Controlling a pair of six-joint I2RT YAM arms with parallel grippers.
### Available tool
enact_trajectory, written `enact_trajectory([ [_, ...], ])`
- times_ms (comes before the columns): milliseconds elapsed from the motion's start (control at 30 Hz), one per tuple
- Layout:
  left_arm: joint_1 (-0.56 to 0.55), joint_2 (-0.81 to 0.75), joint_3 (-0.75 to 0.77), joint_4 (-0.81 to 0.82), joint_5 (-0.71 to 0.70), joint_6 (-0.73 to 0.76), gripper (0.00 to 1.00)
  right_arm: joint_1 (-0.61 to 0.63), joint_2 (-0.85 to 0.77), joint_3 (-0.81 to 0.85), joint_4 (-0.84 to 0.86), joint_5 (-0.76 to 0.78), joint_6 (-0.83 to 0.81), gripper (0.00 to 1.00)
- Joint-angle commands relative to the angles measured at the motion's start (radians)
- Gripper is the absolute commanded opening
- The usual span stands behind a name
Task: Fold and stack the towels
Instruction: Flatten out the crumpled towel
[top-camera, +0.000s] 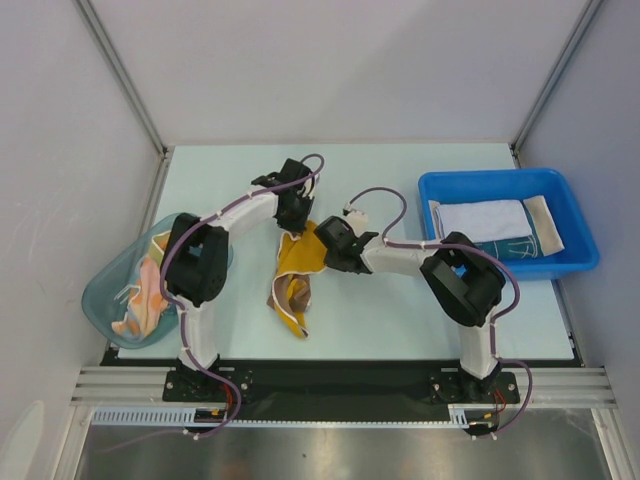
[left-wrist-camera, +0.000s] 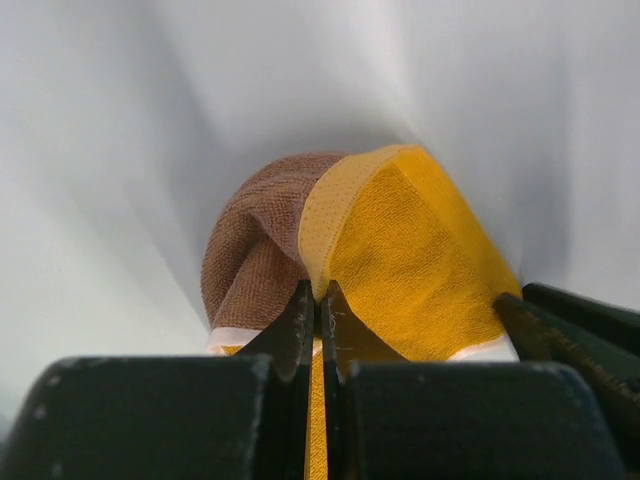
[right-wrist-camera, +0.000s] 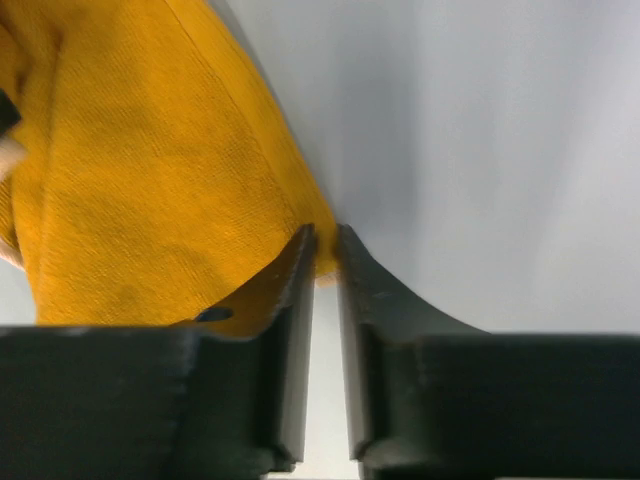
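Note:
A towel (top-camera: 290, 265), yellow on one side and brown on the other, hangs crumpled at the table's middle. My left gripper (top-camera: 293, 222) is shut on its top edge; the left wrist view has the jaws (left-wrist-camera: 320, 295) pinching the yellow hem, with the brown side (left-wrist-camera: 250, 260) curling off to the left. From the right, my right gripper (top-camera: 325, 250) meets the towel's side edge. In its wrist view the fingertips (right-wrist-camera: 326, 245) nip the rim of the yellow cloth (right-wrist-camera: 150, 200).
At the right stands a blue bin (top-camera: 500, 180) holding a folded white towel (top-camera: 482, 218), a teal one (top-camera: 515, 248) and a beige one (top-camera: 545, 222). A translucent teal tub (top-camera: 100, 290) at the left holds an orange towel (top-camera: 145, 295).

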Motion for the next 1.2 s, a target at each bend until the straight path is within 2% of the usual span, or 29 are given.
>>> enact_trajectory([
  [0,0.013,-0.015,0.019,0.026,0.022,-0.025,0.0,0.03,0.059,-0.033,-0.12,0.048,-0.006,0.16],
  [100,0.014,-0.042,0.019,0.024,0.057,-0.038,0.0,0.028,0.033,-0.056,-0.072,0.051,-0.04,0.0],
  [233,0.014,-0.105,0.069,-0.025,0.091,-0.032,0.0,-0.031,-0.093,-0.063,-0.061,0.087,-0.153,0.0],
  [367,0.014,-0.249,0.118,-0.052,0.125,-0.024,0.0,-0.099,-0.362,-0.059,-0.051,0.11,-0.327,0.0],
  [433,0.014,-0.28,0.172,-0.098,0.155,-0.028,0.0,-0.114,-0.441,-0.053,-0.047,0.09,-0.402,0.0],
  [533,0.01,-0.335,0.23,-0.146,0.243,-0.027,0.0,-0.134,-0.57,-0.018,-0.078,0.05,-0.46,0.0],
  [700,-0.056,-0.466,0.304,-0.213,0.255,-0.01,0.0,-0.111,-0.723,0.123,-0.175,0.073,-0.636,0.0],
  [767,-0.088,-0.524,0.351,-0.249,0.231,0.011,0.0,-0.053,-0.797,0.142,-0.181,0.131,-0.718,0.0],
  [800,-0.122,-0.542,0.365,-0.282,0.22,0.013,0.0,-0.016,-0.827,0.13,-0.163,0.195,-0.841,0.0],
  [833,-0.141,-0.573,0.394,-0.298,0.209,0.008,0.0,0.07,-0.882,0.113,-0.132,0.241,-0.895,0.0],
  [900,-0.2,-0.604,0.419,-0.331,0.199,-0.002,0.01,0.157,-0.93,0.111,-0.109,0.374,-0.942,0.0],
  [1033,-0.297,-0.662,0.485,-0.376,0.202,-0.021,0.0,0.361,-1.058,0.089,-0.058,0.488,-1.041,0.0],
  [1067,-0.323,-0.682,0.491,-0.384,0.202,-0.021,0.0,0.443,-1.087,0.087,-0.034,0.545,-1.063,0.0],
  [1167,-0.339,-0.694,0.517,-0.428,0.206,-0.015,0.0,0.58,-1.113,0.07,0.058,0.613,-1.201,0.0],
])
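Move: The yellow towel's free corner lies right between the right hand's open finger pads, less than 1 cm below the hand point. Its crumpled brown folds are about 5 cm back and 7 cm left of this hand, and the near tip some 13 cm back and 4 cm left. The left hand, already shut on the far hem, has that free corner about 6 cm back, 5 cm right and 4 cm lower; the folds are roughly 11 cm back. The towel's free corner is pinched as the right fingers shut almost in place, while the left keeps its hold on the hem. Then both hands whisk the towel up off the table, some 40 cm, drawing back 15 to 20 cm in the later part; the right hand also goes about 12 cm right, away from the left, and both wrists tip the fingers up from pointing down. ##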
